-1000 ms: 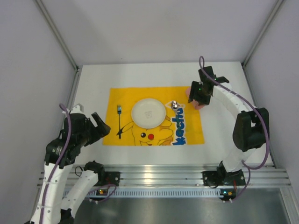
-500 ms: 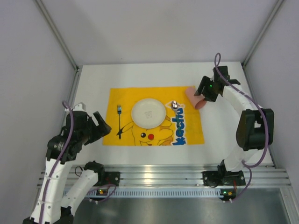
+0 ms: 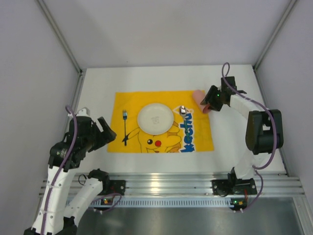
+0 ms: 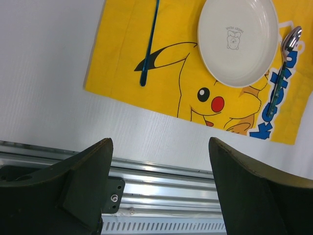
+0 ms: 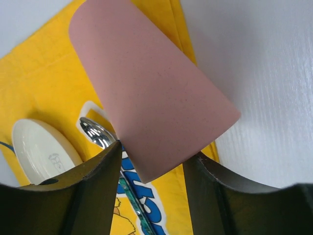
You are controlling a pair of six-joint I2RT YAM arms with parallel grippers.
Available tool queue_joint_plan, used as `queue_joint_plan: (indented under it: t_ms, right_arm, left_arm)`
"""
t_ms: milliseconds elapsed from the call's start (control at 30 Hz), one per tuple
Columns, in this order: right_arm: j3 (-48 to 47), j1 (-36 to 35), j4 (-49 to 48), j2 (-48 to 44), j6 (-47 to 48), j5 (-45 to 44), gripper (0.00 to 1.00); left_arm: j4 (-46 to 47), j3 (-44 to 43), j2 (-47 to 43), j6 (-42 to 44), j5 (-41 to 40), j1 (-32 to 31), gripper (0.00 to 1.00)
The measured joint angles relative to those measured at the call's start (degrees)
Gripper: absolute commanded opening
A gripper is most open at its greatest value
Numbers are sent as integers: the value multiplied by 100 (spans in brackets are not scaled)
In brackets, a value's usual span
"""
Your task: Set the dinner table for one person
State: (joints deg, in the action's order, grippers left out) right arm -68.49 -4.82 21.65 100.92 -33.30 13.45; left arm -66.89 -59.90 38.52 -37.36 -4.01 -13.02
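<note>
A pink cup [image 5: 146,88] is tilted between the fingers of my right gripper [image 5: 154,152], which is closing on it near one end. In the top view the cup [image 3: 198,94] is over the top right corner of the yellow Pikachu mat [image 3: 195,142] on the white dinner table [image 3: 98,88]. On the mat lie a white plate [image 3: 155,118], a blue-handled fork [image 3: 125,126] to its left and a spoon [image 3: 182,110] to its right. My left gripper [image 4: 160,142] is open and holds nothing, near the mat's lower left corner [image 3: 108,131].
A ribbed aluminium rail [image 3: 171,183] runs along the table's near edge, just under my left gripper [image 4: 161,171]. Grey walls with metal posts close in the table on the left, right and far sides. The right arm's elbow [image 3: 264,132] stands near the right wall.
My right wrist has dropped a little and turned, and the pink cup has stayed at the mat's top right corner. The left arm has barely moved.
</note>
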Motion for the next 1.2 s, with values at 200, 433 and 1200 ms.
queue_joint_plan:
  t_ms: [200,433,1200]
  right_arm:
    - [791,0,-1263,-199,-398,22,28]
    - [372,-103,-1572,-164,-76,-105,0]
    - [-4291,-1611,4830,1598,2284,-1722,0]
  left_arm:
    - [28,2,26,4,11,0,85]
    - [42,2,225,155,9,0,85]
    - [105,431,-323,127,164,0,85]
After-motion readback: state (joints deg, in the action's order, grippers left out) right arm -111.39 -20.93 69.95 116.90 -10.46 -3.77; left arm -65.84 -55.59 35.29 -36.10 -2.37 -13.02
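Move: The pink cup lies on its side with its mouth corner already between the right hand's open fingers; its middle is about 4 cm ahead, 3 cm to the left and 2 cm below. The spoon lies some 8 cm back and 11 cm left of that hand, the plate some 6 cm back and 27 cm left, both about 6 cm lower. From the left hand the cup is roughly 28 cm ahead, 43 cm right and 16 cm below. The right hand edges forward and shuts its half-open fingers on the cup's rim, pinching the wall, then lifts the cup about 13 cm while reaching forward and a little left. Keeping the pinch, it draws back some 10 cm and lowers by 7 or 8 cm, turning counter-clockwise by roughly 30 degrees and tilting until the fingers point almost straight down, back over the mat's far right corner. ##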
